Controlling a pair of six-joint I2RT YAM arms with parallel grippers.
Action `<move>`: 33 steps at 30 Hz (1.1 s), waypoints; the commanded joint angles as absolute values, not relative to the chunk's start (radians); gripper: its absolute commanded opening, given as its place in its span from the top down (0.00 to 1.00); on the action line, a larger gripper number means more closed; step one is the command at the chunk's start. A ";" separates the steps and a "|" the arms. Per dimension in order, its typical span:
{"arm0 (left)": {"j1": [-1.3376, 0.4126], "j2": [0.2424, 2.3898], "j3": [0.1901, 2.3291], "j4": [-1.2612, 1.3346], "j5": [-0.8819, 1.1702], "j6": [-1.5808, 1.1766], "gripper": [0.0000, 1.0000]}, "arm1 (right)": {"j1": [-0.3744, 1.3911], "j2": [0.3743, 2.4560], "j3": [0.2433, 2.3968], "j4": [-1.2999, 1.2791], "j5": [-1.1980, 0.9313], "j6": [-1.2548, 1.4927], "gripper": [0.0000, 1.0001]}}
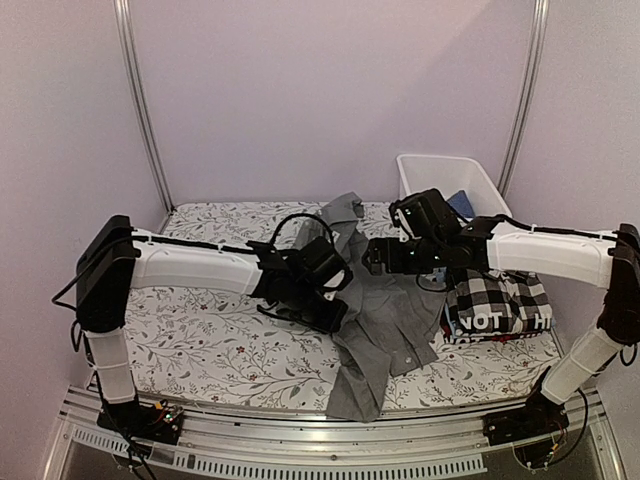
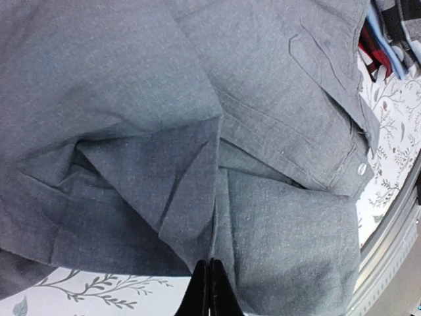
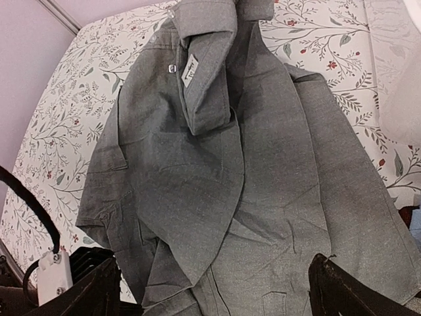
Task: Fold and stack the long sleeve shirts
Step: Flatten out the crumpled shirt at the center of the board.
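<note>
A plain grey button-up shirt (image 1: pixel 385 320) lies rumpled across the middle of the table, its hem hanging over the near edge. Its collar (image 3: pixel 204 26) points to the far side. My left gripper (image 1: pixel 335 308) is at the shirt's left edge. In the left wrist view the left gripper (image 2: pixel 210 280) is shut, pinching a folded edge of the grey shirt (image 2: pixel 263 118). My right gripper (image 1: pixel 372 257) hovers above the shirt's upper part. The right gripper (image 3: pixel 217 296) is wide open over the grey shirt (image 3: pixel 210 164), holding nothing. A black-and-white checked shirt (image 1: pixel 500 295) lies folded on a dark "NOT" shirt (image 1: pixel 482 322) at the right.
A white bin (image 1: pixel 450 175) stands at the back right with something blue (image 1: pixel 460 203) inside. The floral tablecloth (image 1: pixel 200 340) covers the table. A metal rail (image 1: pixel 300 440) runs along the near edge. The folded stack's corner (image 2: pixel 388 33) shows beside the grey shirt.
</note>
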State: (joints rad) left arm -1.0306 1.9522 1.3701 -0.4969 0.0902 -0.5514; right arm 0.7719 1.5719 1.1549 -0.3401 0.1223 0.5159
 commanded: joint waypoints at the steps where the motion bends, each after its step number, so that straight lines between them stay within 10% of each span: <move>1: -0.997 1.805 1.337 -0.532 -0.033 -0.572 1.00 | 0.782 1.550 1.124 -0.311 0.149 0.528 0.02; 12: -0.478 1.461 1.166 -0.541 -0.016 -0.530 1.00 | 0.791 1.615 1.107 -0.282 0.138 0.530 0.02; 24: -0.028 1.764 1.435 -0.550 0.222 -0.475 1.00 | 0.844 1.772 1.164 -0.339 0.146 0.506 0.02; 33: -0.084 1.774 1.525 -0.560 0.169 -0.458 0.40 | 0.850 1.772 1.134 -0.387 0.187 0.515 0.02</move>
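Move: The left hand, shut on the grey shirt's edge just above the board, has bare board for it some 32 cm to its left and 16 cm ahead. The shirt's bunched far end lies about 32 cm ahead, 1 cm right; the folded stack 7 cm ahead, 36 cm right. The open right hand is above the shirt's middle, which is about 3 cm back, 1 cm left and 11 cm below. From the right hand, the stack lies 29 cm right, 3 cm back. Keeping its pinch on the shirt's sleeve, the left hand lifts it about 14 cm and sweeps it fast some 36 cm left and 25 cm forward, turning about 50 degrees counter-clockwise, dips slightly, then opens and lets go above the far left of the board. The right hand, wide open, sinks about 10 cm towards the shirt's middle, easing slightly back. ##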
